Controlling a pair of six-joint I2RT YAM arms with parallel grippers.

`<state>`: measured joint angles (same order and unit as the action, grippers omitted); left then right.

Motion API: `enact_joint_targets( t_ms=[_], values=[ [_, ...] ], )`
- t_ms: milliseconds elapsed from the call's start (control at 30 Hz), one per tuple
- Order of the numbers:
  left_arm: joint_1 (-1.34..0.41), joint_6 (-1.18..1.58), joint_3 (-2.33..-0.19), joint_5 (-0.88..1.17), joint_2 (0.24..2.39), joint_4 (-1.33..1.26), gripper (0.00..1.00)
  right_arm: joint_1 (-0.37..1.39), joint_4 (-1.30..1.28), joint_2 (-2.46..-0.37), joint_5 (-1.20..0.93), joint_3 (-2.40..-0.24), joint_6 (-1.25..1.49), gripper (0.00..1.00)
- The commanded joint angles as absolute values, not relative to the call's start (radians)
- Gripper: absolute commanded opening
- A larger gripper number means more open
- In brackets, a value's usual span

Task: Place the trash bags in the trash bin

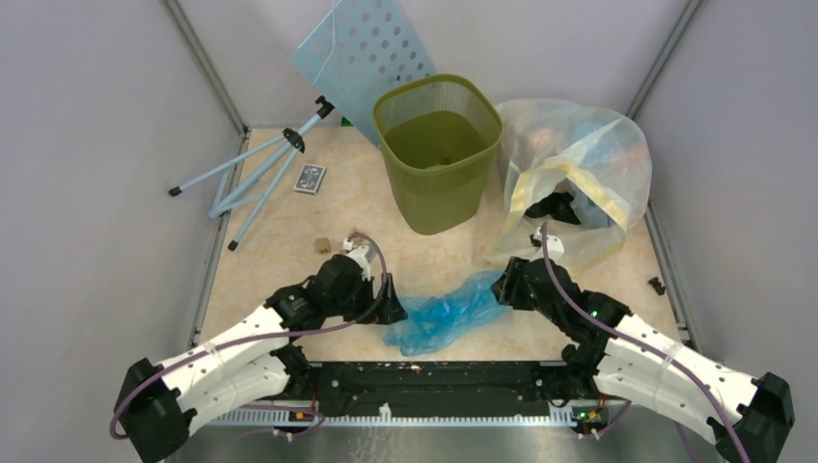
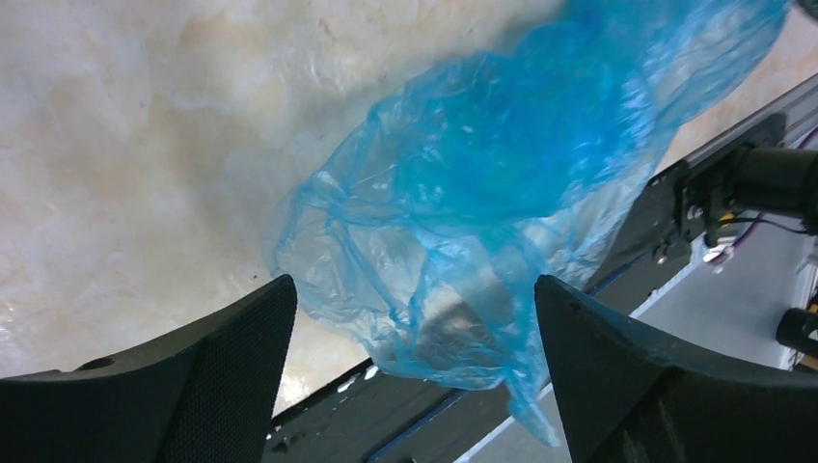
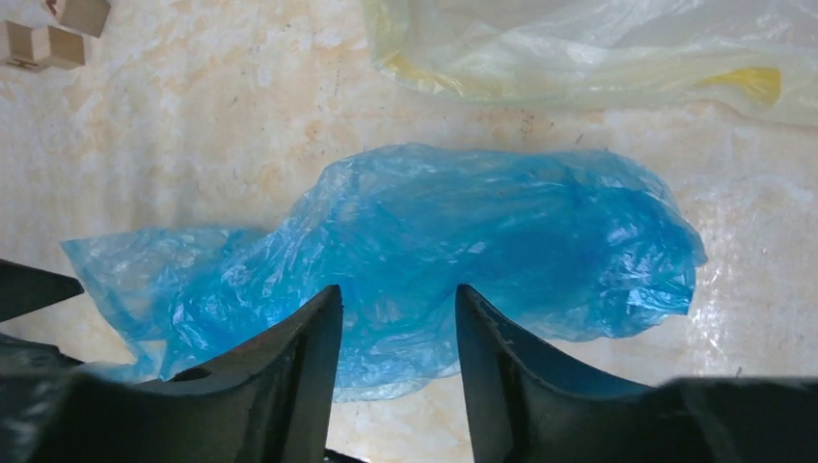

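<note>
The trash bag (image 1: 449, 313) is crumpled in the air just above the table near the front edge, thin light-blue plastic, between my two grippers. My left gripper (image 1: 394, 307) sits at its left end. In the left wrist view that gripper (image 2: 415, 289) is wide open, with a loose corner of the bag (image 2: 502, 164) hanging in the air above the table between the fingers and untouched. My right gripper (image 1: 502, 286) sits at the bag's right end. In its wrist view it (image 3: 397, 289) is partly open just above the bag (image 3: 463, 231), pinching nothing. The olive-green trash bin (image 1: 439, 198) stands upright at the back centre.
A large clear yellowish bag (image 1: 579, 164) stuffed with items lies right of the bin. A perforated light-blue panel (image 1: 362, 48) leans behind the bin. A folded tripod (image 1: 260, 169), a card box (image 1: 310, 178) and small wooden blocks (image 1: 321, 244) lie at the left. A black rail (image 1: 424, 376) runs along the near edge.
</note>
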<state>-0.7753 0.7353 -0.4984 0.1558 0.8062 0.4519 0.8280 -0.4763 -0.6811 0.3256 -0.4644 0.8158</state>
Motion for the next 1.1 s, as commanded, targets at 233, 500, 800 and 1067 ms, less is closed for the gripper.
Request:
enact_joint_targets(
  t_ms=[233, 500, 800, 1067],
  values=[
    [-0.778, 0.724, -0.431, 0.133, 0.996, 0.159, 0.39, 0.824, -0.412, -0.699, 0.025, -0.567, 0.432, 0.63],
    [-0.766, 0.514, -0.629, -0.037, 1.099, 0.169, 0.0, 0.824, -0.154, -0.826, -0.284, -0.601, 0.343, 0.62],
    [-0.766, 0.469, -0.766, 0.088, 1.077, 0.306, 0.0, 0.825, -0.142, -0.997, -0.304, -0.702, 0.174, 0.69],
    [-0.765, 0.501, -0.783, 0.113, 1.034, 0.33, 0.0, 0.852, -0.05, -1.073, -0.335, -0.691, 0.087, 0.73]
  ],
)
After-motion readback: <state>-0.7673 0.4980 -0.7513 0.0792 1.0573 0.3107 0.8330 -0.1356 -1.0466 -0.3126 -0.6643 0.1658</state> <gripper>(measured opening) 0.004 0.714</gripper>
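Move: The blue trash bag lies crumpled on the table, its left end right beneath the open left hand, its middle about 10 cm right, 1 cm ahead and 5 cm lower. From the right hand, that middle is some 7 cm left, 2 cm back and 6 cm down. The green bin stands about 22 cm ahead of the left hand and 8 cm right; two little wooden cubes lie 13 cm ahead and 13 cm left of that hand. The left hand dips about 5 cm, shuts its fingers on the left end of the blue bag, then carries that end forward and up with a slight drift right, fingers tipping up, and finally eases back a little. Meanwhile the right hand opens wider and sweeps some 12 cm left and 5 cm up over the bag, turning about 50 degrees counter-clockwise. ##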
